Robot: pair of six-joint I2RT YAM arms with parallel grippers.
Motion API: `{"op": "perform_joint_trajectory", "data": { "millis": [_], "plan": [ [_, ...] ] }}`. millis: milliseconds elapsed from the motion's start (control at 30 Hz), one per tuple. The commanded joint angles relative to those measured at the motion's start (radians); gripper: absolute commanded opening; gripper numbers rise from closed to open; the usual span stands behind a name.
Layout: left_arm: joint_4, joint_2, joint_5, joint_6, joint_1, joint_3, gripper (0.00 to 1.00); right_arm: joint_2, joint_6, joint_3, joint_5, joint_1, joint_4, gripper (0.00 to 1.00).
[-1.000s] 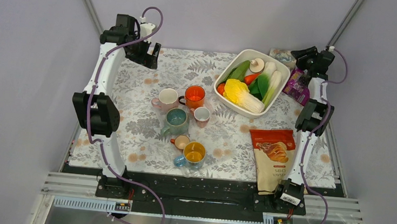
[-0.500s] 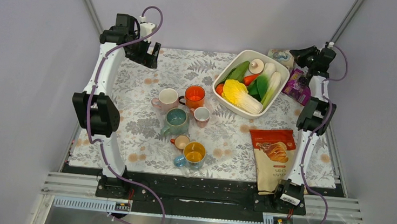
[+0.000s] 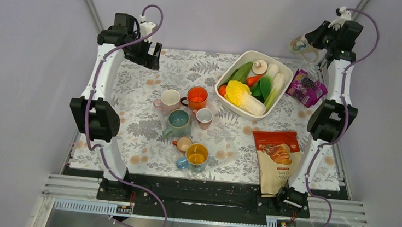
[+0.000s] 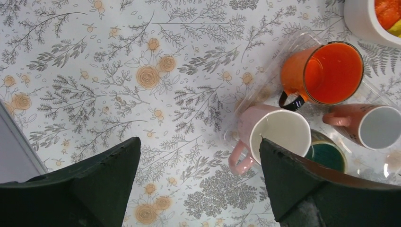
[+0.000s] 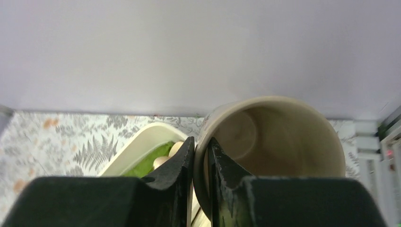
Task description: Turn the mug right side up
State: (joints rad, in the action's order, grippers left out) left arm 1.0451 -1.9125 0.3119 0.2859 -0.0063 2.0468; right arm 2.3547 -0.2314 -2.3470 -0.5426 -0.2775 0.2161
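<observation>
The mug (image 3: 301, 45) is pale beige with a faint pattern and hangs in the air above the table's back right corner. My right gripper (image 3: 313, 40) is shut on its rim. In the right wrist view the mug (image 5: 279, 142) turns its mouth toward the camera, so I see down to its bottom. There the right gripper (image 5: 201, 158) pinches the left wall, with one finger outside and one inside. My left gripper (image 3: 149, 54) hovers over the back left of the table. The left wrist view shows this gripper (image 4: 199, 142) open, with the cloth and several mugs below.
Several upright mugs cluster mid-table, among them a pink one (image 3: 169, 99), an orange one (image 3: 196, 96) and a teal one (image 3: 178, 120). A white dish (image 3: 223, 97) of vegetables stands back right. A purple packet (image 3: 306, 87) and a snack bag (image 3: 277, 158) lie along the right side.
My right gripper has closed on the mug at the back right corner and lifted it up off the table. The left arm has barely moved.
</observation>
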Motion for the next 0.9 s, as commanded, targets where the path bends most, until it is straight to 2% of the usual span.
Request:
{"op": "perform_joint_trajectory", "data": {
  "millis": [0, 167, 267, 400, 633, 733, 867],
  "plan": [
    [0.001, 0.103, 0.069, -0.031, 0.006, -0.024, 0.99, -0.26, 0.39, -0.023, -0.091, 0.086, 0.136, 0.0],
    [-0.005, 0.137, 0.119, -0.062, 0.006, -0.063, 0.99, -0.422, 0.695, 0.033, -0.215, 0.179, 0.385, 0.0],
    [-0.025, 0.166, 0.151, -0.075, 0.006, -0.1, 0.99, -0.554, 0.893, 0.168, -0.271, 0.264, 0.513, 0.0],
    [-0.065, 0.215, 0.192, -0.077, 0.006, -0.163, 0.99, -0.748, 1.202, 0.407, -0.262, 0.398, 0.663, 0.0],
    [-0.091, 0.252, 0.236, -0.057, 0.006, -0.212, 0.99, -1.082, 1.318, 0.852, -0.165, 0.611, 0.726, 0.0],
    [-0.096, 0.264, 0.242, -0.048, 0.006, -0.229, 0.99, -1.149, 1.318, 0.958, -0.104, 0.725, 0.746, 0.0],
    [-0.114, 0.278, 0.245, -0.061, 0.006, -0.259, 0.99, -1.174, 1.317, 1.094, -0.035, 0.854, 0.655, 0.0]
  ]
}}
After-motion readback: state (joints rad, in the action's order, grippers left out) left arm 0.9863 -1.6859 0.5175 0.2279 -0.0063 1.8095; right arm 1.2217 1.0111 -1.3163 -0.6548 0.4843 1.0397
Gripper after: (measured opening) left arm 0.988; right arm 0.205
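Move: The cream mug is already in the right hand, beyond the table's back edge. The open table it is carried towards lies about 41 cm back, 29 cm to the left and 26 cm below. The small pink mug stands 35 cm back and 40 cm left of this hand, the yellow mug 50 back and 41 left, the vegetable box 18 back and 20 left. From the left hand that open spot is about 21 cm back and 33 cm right. Back towards its base by about 44 cm and left nearly 30, the right hand swings the cream mug over the vegetable box, first rising some 10 cm, then sinking below its starting height. The wrist swings round some 90 degrees, largely counter-clockwise, until the fingers point left and down, keeping their pinch on the mug's wall. The open left hand drifts back and right, rising slightly. ##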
